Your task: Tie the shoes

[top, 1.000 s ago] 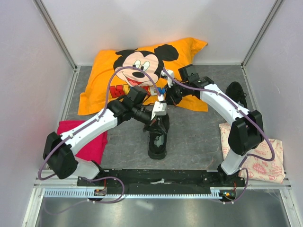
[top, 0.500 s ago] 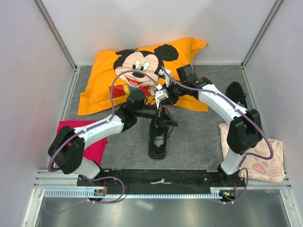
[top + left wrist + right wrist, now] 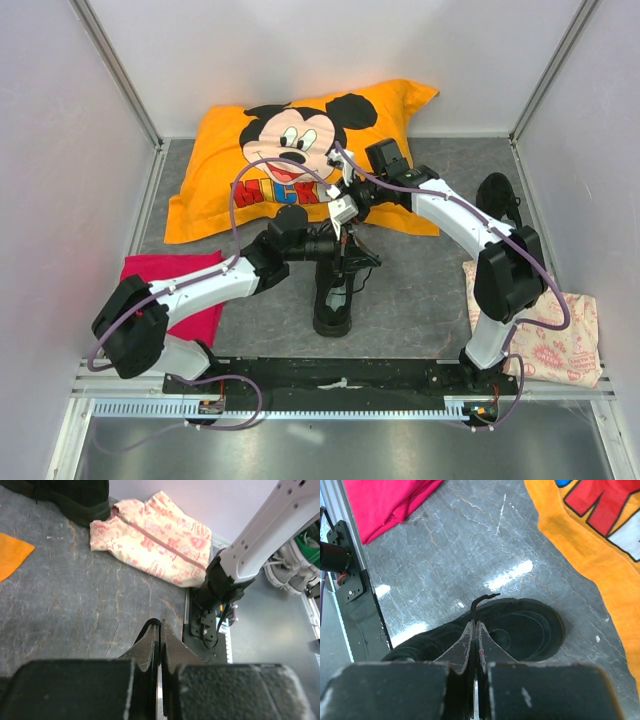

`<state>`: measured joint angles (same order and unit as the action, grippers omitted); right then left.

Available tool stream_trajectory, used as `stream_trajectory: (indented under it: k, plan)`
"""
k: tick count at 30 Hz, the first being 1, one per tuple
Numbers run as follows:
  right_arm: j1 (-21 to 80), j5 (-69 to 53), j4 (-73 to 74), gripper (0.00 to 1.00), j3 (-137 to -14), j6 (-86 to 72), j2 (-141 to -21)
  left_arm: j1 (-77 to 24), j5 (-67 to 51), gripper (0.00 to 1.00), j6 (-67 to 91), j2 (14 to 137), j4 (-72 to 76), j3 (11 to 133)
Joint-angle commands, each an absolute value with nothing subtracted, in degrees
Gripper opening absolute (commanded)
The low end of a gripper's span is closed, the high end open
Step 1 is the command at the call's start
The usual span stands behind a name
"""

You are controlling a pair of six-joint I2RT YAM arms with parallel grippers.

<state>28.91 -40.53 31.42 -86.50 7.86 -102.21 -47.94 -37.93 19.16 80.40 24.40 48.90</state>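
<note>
One black shoe [image 3: 333, 298] lies mid-table with its heel toward the arms; the right wrist view shows it from above [image 3: 525, 627]. My left gripper [image 3: 356, 258] hovers over its laced part, shut on a thin black lace [image 3: 151, 623] that loops over the fingertips [image 3: 160, 626]. My right gripper [image 3: 342, 212] is just behind the shoe near the pillow. It is shut on the other lace, whose end [image 3: 483, 600] sticks out past its tips [image 3: 476, 626]. A second black shoe [image 3: 497, 195] stands at the right rear, also seen in the left wrist view [image 3: 75, 497].
An orange Mickey Mouse pillow [image 3: 300, 150] lies across the back. A magenta cloth [image 3: 175, 290] sits by the left arm, and a pale pink patterned cloth [image 3: 545, 320] lies at the right front. Grey walls close in on three sides.
My left arm has swung right, carrying its gripper across the shoe with the lace. My right gripper has shifted slightly left with its lace.
</note>
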Motion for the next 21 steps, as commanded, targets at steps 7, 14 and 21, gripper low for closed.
stream_trajectory:
  k: [7,14,21]
  plan:
    - [29.53,-42.1,29.09,0.0,-87.01,6.33,-102.75,-45.8,-33.92,0.13,33.64,82.0,36.9,52.91]
    - [29.88,-42.19,29.0,0.0,-87.98,6.07,-103.62,-46.84,-41.23,0.2,18.85,82.97,30.27,50.28]
    - [31.29,-43.33,28.92,0.0,-91.14,6.07,-105.55,-46.33,-37.01,0.79,-5.05,72.64,5.99,48.96]
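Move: The left gripper holds one lace above and to the right of the shoe. The shoe's middle lies about 5 cm ahead of it, 6 cm to its left and 18 cm below; the orange pillow's middle is roughly 38 cm ahead and 12 cm left, and the pink cloth some 45 cm left, 2 cm ahead. From the right gripper, also holding lace, the shoe's middle is about 9 cm back, 3 cm left and 13 cm down. Lift the left gripper about 3 cm while edging forward with the lace over the shoe, then bring it back and dip some 5 cm, opening the fingers to a little over half as it sinks to let go of the lace. Keep the right fingers pinched on the other lace, easing them about 1 cm left and down. ##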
